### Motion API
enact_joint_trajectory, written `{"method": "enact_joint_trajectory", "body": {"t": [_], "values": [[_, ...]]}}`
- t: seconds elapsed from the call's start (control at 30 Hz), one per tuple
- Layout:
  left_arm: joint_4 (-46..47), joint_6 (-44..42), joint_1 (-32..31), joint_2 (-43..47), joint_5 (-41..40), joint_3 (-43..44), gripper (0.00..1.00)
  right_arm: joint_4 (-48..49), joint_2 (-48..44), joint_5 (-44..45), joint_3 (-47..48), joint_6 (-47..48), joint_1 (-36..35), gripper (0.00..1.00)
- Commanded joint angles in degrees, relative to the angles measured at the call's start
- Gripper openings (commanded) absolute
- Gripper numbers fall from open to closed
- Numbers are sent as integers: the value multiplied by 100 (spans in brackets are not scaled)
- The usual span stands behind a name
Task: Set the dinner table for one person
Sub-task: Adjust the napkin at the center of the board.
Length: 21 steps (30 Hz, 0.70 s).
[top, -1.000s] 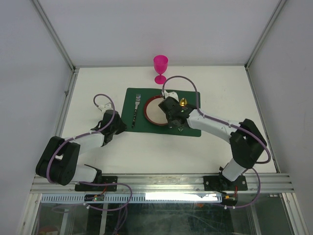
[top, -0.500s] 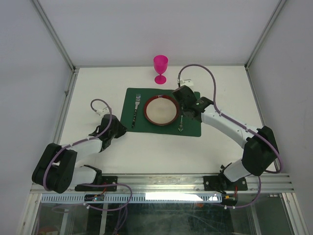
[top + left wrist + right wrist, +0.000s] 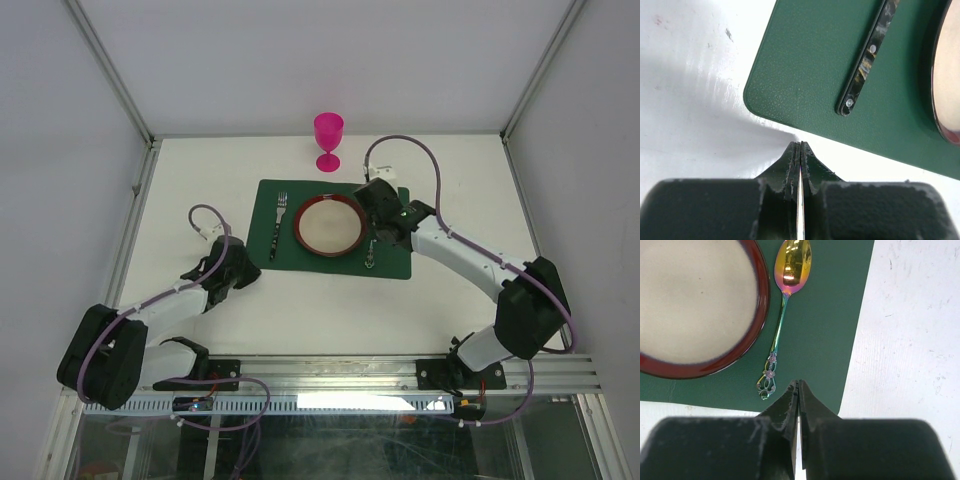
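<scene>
On the white dinner table [image 3: 450, 170] lies a dark green placemat [image 3: 268, 200]. It carries a red-rimmed plate [image 3: 328, 225], a fork [image 3: 279, 225] to the plate's left and an iridescent spoon [image 3: 370, 256] to its right. A pink goblet [image 3: 329, 140] stands beyond the mat. My right gripper [image 3: 382, 226] hovers over the mat's right part beside the spoon [image 3: 785, 305], shut and empty [image 3: 798, 385]. My left gripper [image 3: 242, 267] sits just off the mat's near-left corner, shut and empty [image 3: 800, 146], with the fork handle [image 3: 867, 55] ahead of it.
Aluminium frame rails [image 3: 135, 200] edge the tabletop on the left, right and near sides, with grey walls beyond. Bare white table [image 3: 910, 340] lies right of the mat. The plate's rim [image 3: 945, 75] shows at the right edge of the left wrist view.
My right gripper has moved right and back from over the plate, uncovering it; the spoon stays on the mat. The left arm's elbow has moved left and toward the near side while its gripper stays by the mat's corner.
</scene>
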State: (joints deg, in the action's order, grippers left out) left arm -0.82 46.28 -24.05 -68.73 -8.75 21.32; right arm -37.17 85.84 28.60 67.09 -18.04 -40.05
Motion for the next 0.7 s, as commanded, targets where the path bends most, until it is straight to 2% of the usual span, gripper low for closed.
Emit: {"method": "enact_joint_trajectory", "body": {"t": [0.0, 0.17, 0.33, 0.53, 0.67], "values": [[-622, -357, -46, 261, -431, 848, 0, 234, -213, 196, 12, 92, 64, 3], [-839, -1089, -34, -130, -1148, 2059, 0, 323, -254, 180, 9, 191, 168, 3], [-646, -1633, 23, -1064, -1495, 3032, 0, 354, -260, 137, 13, 247, 345, 3], [256, -1988, 378, -2209, -1193, 3688, 0, 468, -322, -22, -36, 297, 510, 3], [-53, -2194, 667, -3267, -906, 4834, 0, 517, -322, -69, -12, 347, 545, 3]]}}
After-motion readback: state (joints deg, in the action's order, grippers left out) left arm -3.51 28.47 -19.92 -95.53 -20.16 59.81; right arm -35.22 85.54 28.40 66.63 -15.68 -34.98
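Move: The napkin's far left corner is about 22 cm straight ahead of the left hand, at about its height, as is everything here. The fork's middle lies some 11 cm ahead and 5 cm right of this hand, the plate about 11 cm ahead and 17 cm right. From the right hand, that corner is roughly 16 cm ahead, 28 cm left and 13 cm below. Shut left hand arcs up and about 18 cm forward towards the napkin's far left corner, finally sinking 4 cm. ##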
